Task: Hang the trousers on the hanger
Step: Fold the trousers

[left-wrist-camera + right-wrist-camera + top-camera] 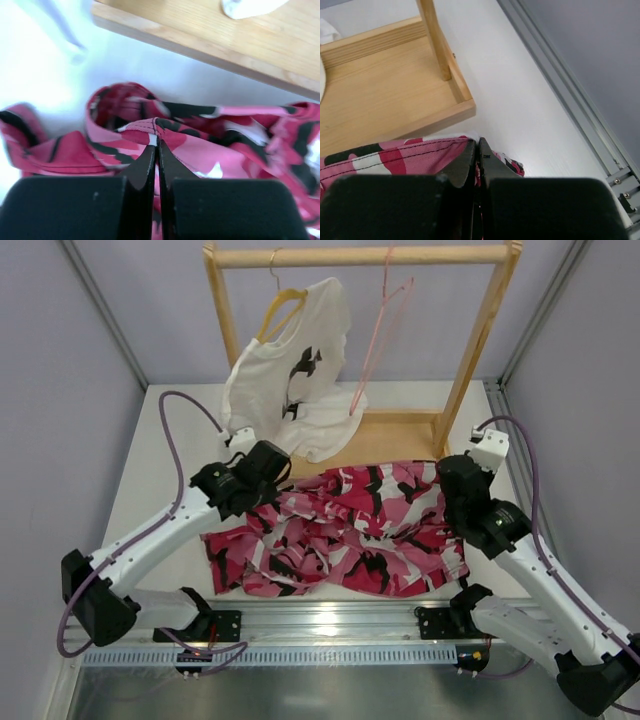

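The pink, white and black camouflage trousers (345, 530) lie bunched on the table in front of the wooden rack. My left gripper (268, 488) is shut on a fold at their far left edge; the left wrist view shows the cloth (210, 150) pinched between the closed fingertips (158, 145). At the far right corner my right gripper (447, 483) is shut on the trousers' hem (395, 157), its fingertips (478, 146) pressed together on it. The thin pink wire hanger (383, 325) hangs empty from the rack's top bar, right of centre.
The wooden rack (480, 335) stands at the back, with its base board (390, 440) just behind the trousers. A white T-shirt with black print (295, 375) hangs on a wooden hanger at the rack's left. A metal rail (330, 625) runs along the near table edge.
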### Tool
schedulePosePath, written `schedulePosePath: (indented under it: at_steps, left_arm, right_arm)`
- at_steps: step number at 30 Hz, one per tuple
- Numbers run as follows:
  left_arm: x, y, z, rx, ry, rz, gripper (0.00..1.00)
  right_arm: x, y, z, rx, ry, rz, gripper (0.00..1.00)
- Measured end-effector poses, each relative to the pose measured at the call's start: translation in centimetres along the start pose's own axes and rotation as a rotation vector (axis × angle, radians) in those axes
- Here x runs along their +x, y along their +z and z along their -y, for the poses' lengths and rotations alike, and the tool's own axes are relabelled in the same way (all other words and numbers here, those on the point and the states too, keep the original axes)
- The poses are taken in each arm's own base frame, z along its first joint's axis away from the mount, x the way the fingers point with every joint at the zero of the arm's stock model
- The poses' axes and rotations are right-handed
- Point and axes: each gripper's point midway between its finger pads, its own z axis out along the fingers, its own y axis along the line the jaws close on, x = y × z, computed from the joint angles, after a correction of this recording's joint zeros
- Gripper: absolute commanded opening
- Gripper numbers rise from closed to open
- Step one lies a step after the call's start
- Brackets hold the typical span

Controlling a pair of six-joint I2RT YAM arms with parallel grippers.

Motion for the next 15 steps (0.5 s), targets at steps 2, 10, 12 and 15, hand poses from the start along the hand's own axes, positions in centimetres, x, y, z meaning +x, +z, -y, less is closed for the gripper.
schedulePosePath:
  at_steps: [2, 10, 12, 15]
  left_arm:
    - [-0.9, -0.4, -1.7, -0.027, 0.009, 0.006, 0.0]
    - [2.1, 0.5, -2.3, 0.071, -0.013, -0.111, 0.0]
    - [5.7, 1.5, -1.5, 0.146, -0.036, -0.2, 0.0]
    - [11.1, 1.8, -0.1, 0.231, -0.018, -0.323, 0.02]
  right_arm:
    - [0.0, 0.5, 1.0, 0.046, -0.003, -0.007, 0.04]
    - [-0.6, 1.1, 2.6, 0.091, 0.031, -0.018, 0.04]
    - [-0.5, 1.1, 2.5, 0.084, 0.025, -0.023, 0.04]
    - [-0.5, 1.1, 2.6, 0.081, 0.013, -0.026, 0.04]
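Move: Both grippers already pinch the trousers' far edge. From the left hand, the middle of the trousers on the table lies about 11 cm to the right, 8 cm back and 15 cm below; the rack base is some 10 cm ahead, 15 cm to the right and 16 cm below, and the white shirt hangs roughly 20 cm ahead and 3 cm to the right, about level. The trousers' middle lies about 17 cm left, 12 cm back and 18 cm below the right hand. Keeping its pinch on the cloth, the left hand first swings about 4 cm left, drawing the trousers' edge out away from the right hand, which shifts 3 cm right with its own hold and then stays. The left then reverses, going down, back and right towards the spread trousers, ending some 9 cm lower and 6 cm farther back, fingers tipping more downward. ##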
